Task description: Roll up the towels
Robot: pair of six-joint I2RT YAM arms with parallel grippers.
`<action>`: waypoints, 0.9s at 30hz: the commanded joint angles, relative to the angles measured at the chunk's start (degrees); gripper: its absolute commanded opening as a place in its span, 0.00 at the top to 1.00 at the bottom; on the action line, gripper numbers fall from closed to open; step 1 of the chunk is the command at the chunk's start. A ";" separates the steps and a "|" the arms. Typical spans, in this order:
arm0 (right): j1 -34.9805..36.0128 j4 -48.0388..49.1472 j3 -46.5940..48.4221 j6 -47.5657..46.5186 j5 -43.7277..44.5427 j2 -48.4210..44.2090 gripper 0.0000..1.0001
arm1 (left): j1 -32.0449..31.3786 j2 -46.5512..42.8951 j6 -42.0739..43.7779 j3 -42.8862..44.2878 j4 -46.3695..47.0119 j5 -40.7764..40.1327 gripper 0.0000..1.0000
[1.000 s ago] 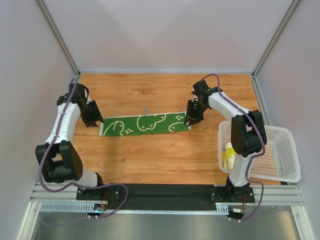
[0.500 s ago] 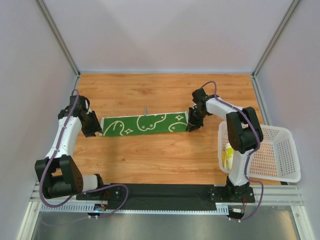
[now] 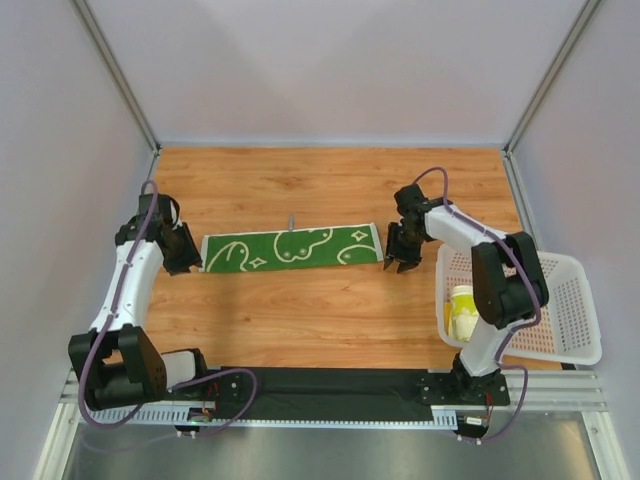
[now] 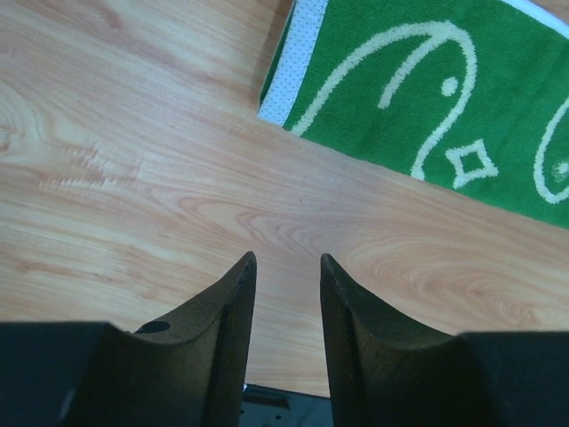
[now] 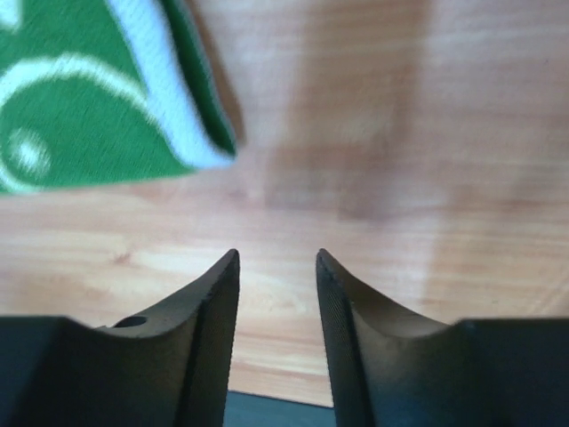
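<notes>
The dark green towel [image 3: 290,246] with cream swirls lies flat as a long folded strip across the middle of the table. My left gripper [image 3: 190,264] stands open just off its left end, nothing between the fingers; in the left wrist view the towel's corner [image 4: 427,98] lies ahead and to the right of the gripper [image 4: 286,260]. My right gripper [image 3: 399,265] is open just off the right end; its wrist view shows the towel's edge [image 5: 89,116] up left of the gripper [image 5: 277,255]. A rolled pale yellow towel [image 3: 461,310] stands in the basket.
The white perforated basket [image 3: 565,258] sits at the right edge of the table, next to the right arm's base. A small grey peg [image 3: 291,218] stands just behind the green towel. Frame posts and white walls close in the table.
My right gripper has come off the towel's right end, drawing right and nearer, jaws parted. My left gripper has drawn slightly nearer, off the left end. The towel lies much as before.
</notes>
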 commanded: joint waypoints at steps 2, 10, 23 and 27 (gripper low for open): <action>0.00 3.60 -4.07 0.17 -9.44 -7.65 0.54 | -1.17 -7.03 -0.60 -0.85 -0.91 -0.44 0.59; -0.09 14.58 -5.23 6.41 -15.17 -4.32 0.34 | -2.49 -18.65 -2.28 -4.28 -2.66 5.89 0.57; -0.79 12.84 2.59 9.14 -9.48 6.93 0.34 | -3.63 -23.32 -3.42 -4.81 -2.94 3.51 0.56; -1.49 11.70 2.51 8.53 -7.01 6.85 0.36 | -3.63 -22.88 -3.42 -4.72 -2.85 3.08 0.57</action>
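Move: The towel's near right corner lies about 3 cm ahead of the right hand, some 3 cm to its left and a couple of centimetres below. The green towel runs off to the left from there, its middle about 23 cm left and 4 cm ahead, with the grey tab at its far edge some 6 cm beyond that middle. The yellow rolled towel sits roughly 14 cm right and 11 cm back. From the left hand the corner is about 40 cm right, 6 cm ahead and 11 cm below. Back and up by a couple of centimetres first, the right hand then swings left, forward and back down onto the towel's near right corner, ending about 5 cm left and 4 cm ahead; its fingers open wide and tilt some 15 degrees, tips swinging left. The left hand rises about 5 cm while drawing back and right, fingers unchanged. ##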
